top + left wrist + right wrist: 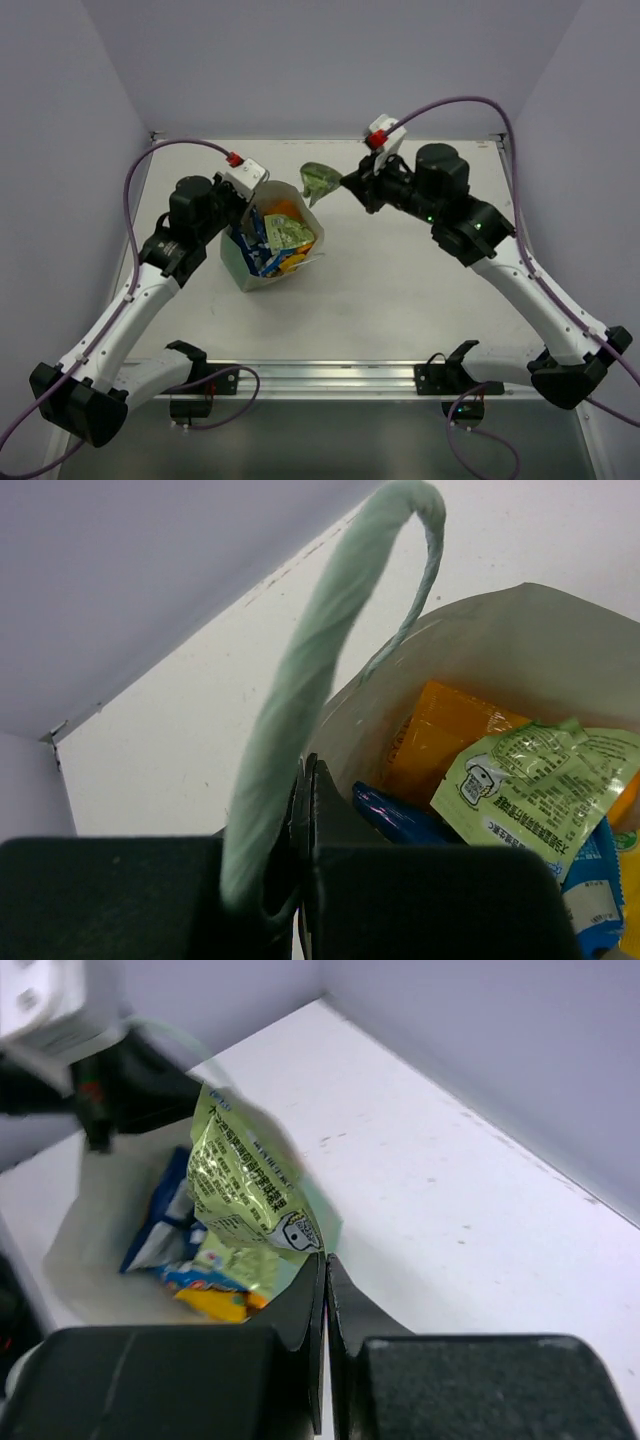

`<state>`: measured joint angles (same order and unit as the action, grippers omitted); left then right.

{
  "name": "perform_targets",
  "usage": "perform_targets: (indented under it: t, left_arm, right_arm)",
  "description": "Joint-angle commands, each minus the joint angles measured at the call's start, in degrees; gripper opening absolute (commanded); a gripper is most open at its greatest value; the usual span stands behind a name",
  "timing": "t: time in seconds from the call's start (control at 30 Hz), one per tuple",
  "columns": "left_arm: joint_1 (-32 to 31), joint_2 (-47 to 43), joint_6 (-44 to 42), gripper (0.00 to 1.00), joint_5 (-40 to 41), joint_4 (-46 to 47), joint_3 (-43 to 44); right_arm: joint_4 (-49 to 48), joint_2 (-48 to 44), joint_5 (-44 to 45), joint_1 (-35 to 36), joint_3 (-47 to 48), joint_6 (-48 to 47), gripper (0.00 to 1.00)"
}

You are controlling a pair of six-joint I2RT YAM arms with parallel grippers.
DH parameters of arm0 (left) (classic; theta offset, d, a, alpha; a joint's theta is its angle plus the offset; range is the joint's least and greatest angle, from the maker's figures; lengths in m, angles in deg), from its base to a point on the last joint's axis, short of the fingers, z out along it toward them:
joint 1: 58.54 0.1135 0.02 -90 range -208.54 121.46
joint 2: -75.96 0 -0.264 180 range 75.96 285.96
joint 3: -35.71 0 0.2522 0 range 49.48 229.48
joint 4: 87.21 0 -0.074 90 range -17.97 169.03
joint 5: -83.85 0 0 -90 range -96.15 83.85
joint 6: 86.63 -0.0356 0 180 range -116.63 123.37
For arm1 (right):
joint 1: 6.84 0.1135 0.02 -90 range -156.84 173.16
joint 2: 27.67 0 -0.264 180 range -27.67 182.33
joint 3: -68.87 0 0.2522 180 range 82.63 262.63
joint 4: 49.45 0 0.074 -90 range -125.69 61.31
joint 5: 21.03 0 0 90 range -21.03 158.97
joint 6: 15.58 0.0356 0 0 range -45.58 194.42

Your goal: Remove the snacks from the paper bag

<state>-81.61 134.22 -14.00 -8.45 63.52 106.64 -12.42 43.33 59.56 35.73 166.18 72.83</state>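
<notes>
The mint-green paper bag stands open left of the table's middle. My left gripper is shut on its far rim, with the string handle looping up beside the fingers. Inside the bag lie snacks: an orange pouch, a pale green sachet, a dark blue chip bag and a blue candy pack. My right gripper is shut on the corner of another pale green sachet, which hangs in the air above and right of the bag's mouth. Its jaws pinch the sachet's right-hand corner.
The white table is walled on three sides by pale panels. A metal rail with black clamps runs along the near edge. Purple cables arc over both arms.
</notes>
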Motion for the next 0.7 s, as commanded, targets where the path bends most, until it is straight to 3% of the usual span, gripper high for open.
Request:
perform_targets:
  t: [0.0, 0.1, 0.2, 0.5, 0.63, 0.67]
  left_arm:
    - [-0.2, 0.7, -4.6, 0.00, 3.9, 11.5, 3.0]
    - [-0.1, 1.2, -6.4, 0.00, 3.4, 14.0, 1.4]
    - [-0.1, 1.3, -6.5, 0.00, -0.3, 17.4, -0.3]
    - [-0.1, -3.5, -7.1, 0.00, -4.4, 19.5, -6.0]
    - [-0.2, -6.8, -7.2, 0.00, -4.6, 20.2, -8.1]
    - [-0.2, -7.1, -7.1, 0.00, -4.5, 20.2, -8.1]
  right_arm:
    - [1.4, -2.1, 6.2, -10.8, -0.8, 7.1, 0.00]
    - [-1.1, -2.1, 4.4, -19.3, -5.0, 11.9, 0.00]
    - [-2.1, 4.1, 0.9, -23.8, -6.6, 15.1, 0.00]
    - [-16.6, 27.2, -8.7, -25.1, -11.9, 23.1, 0.00]
    - [-18.3, 31.0, -9.4, -25.1, -13.1, 22.9, 0.00]
    - [-18.2, 31.3, -9.0, -25.1, -13.9, 22.7, 0.11]
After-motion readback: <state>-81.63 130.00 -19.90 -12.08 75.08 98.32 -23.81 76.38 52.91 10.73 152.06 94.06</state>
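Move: My right hand already holds a green snack packet, and I'm taking it to bare table about 17 cm ahead, 5 cm to the right and 37 cm below. The paper bag's middle is about 14 cm left, 4 cm ahead and 28 cm below that hand; the other green packet, inside it, is 10 cm left, 3 cm ahead, 23 cm down. From my left hand, the table spot is some 12 cm ahead, 24 cm right and 27 cm down. I swing my right hand forward and to the right, away from the bag, then plunge about 30 cm down over the open table, still with the packet, drifting slightly back left. The fingers tip steeply down and turn some 30 degrees clockwise, only starting to loosen at the end. My left hand keeps the bag handle pinched, going a couple of centimetres forward and back again while tilting up slightly. ##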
